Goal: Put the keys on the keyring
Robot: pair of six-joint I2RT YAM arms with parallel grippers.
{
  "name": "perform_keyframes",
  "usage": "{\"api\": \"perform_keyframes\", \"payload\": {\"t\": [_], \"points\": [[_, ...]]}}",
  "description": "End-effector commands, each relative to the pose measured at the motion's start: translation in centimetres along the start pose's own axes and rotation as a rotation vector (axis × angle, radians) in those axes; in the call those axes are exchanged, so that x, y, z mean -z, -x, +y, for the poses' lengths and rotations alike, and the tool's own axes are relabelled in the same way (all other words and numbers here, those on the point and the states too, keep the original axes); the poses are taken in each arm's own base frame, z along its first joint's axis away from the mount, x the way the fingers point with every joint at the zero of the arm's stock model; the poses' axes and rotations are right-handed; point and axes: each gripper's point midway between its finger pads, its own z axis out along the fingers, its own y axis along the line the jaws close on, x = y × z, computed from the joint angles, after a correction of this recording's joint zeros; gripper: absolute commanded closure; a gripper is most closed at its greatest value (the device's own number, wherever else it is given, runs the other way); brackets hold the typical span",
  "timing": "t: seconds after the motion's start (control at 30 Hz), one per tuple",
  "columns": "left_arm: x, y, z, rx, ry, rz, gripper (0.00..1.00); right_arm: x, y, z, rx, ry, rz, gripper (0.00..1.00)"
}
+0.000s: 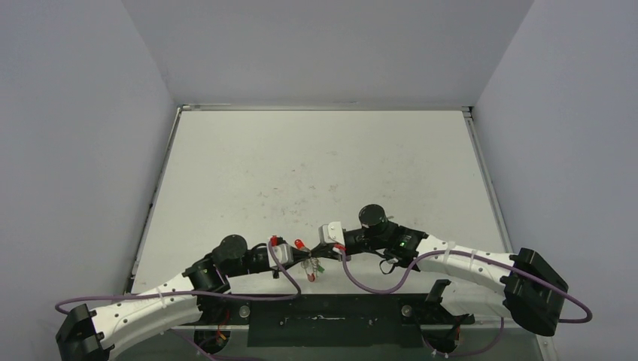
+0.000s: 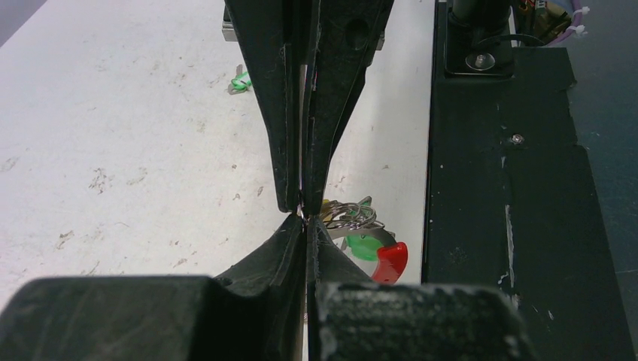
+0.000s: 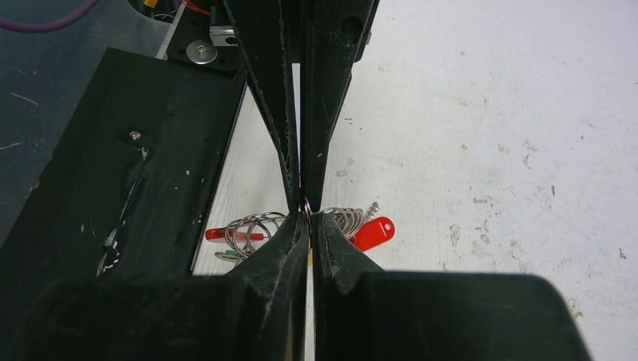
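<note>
The keyring (image 1: 309,265) is a bundle of silvery wire coils held up between my two grippers near the table's front edge. My left gripper (image 2: 305,213) is starting to open, a thin wire of the keyring (image 2: 350,216) between its tips. Just in front of those coils are a green key head (image 2: 363,246) and a red curved plastic piece (image 2: 391,261). My right gripper (image 3: 306,209) is shut, with a small loop of the keyring (image 3: 256,226) caught between its tips. A red key head (image 3: 374,232) is behind the coils. A red strip (image 3: 226,235) and a green bit (image 3: 229,256) are in front of them.
The black mounting plate (image 1: 323,320) of the arm bases runs along the table's front edge, right beside the keyring. Purple cables (image 1: 376,284) loop off both wrists. A small green piece (image 2: 241,80) lies apart on the white table (image 1: 316,165).
</note>
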Motion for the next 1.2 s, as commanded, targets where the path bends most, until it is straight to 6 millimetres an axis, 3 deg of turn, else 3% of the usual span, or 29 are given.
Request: {"api": "perform_keyframes", "payload": {"t": [0.0, 0.1, 0.27, 0.57, 0.93, 1.17], "points": [[0.1, 2.7, 0.8, -0.042, 0.036, -0.08, 0.97, 0.4, 3.2, -1.0, 0.027, 0.002, -0.03, 1.0], [0.4, 2.8, 1.4, -0.043, 0.069, -0.071, 0.82, 0.8, 2.6, -0.7, -0.053, 0.029, 0.072, 1.0], [0.9, 3.1, 2.3, -0.052, 0.12, -0.065, 0.71, 1.4, 1.9, -0.7, -0.17, 0.053, 0.248, 1.0], [1.2, 3.1, 2.8, -0.067, 0.147, -0.038, 0.69, 1.7, 2.4, -1.0, -0.305, 0.053, 0.449, 1.0], [0.8, 4.9, 1.9, -0.061, 0.098, -0.132, 0.61, 0.6, 4.0, -1.6, -0.329, 0.006, 0.431, 1.0], [0.0, 4.9, 1.2, -0.044, 0.046, -0.14, 0.67, 0.0, 4.2, -1.6, -0.334, 0.004, 0.42, 1.0]]}}
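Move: Both hands still pinch the keyring's wire, tips almost touching. Its middle hangs about 2 cm back, 1 cm right and 4 cm below the left hand; from the right hand it is some 2 cm back, level sideways and 4 cm below. Counted from the right hand, the red tag lies roughly 2 cm ahead, 3 cm left and 4 cm down, and the green tag 3 cm back, 2 cm right and 5 cm down. Left fingers open, releasing the keyring; right keeps its pinch, rises about 2.5 cm, fingers tipping 30 degrees down. ##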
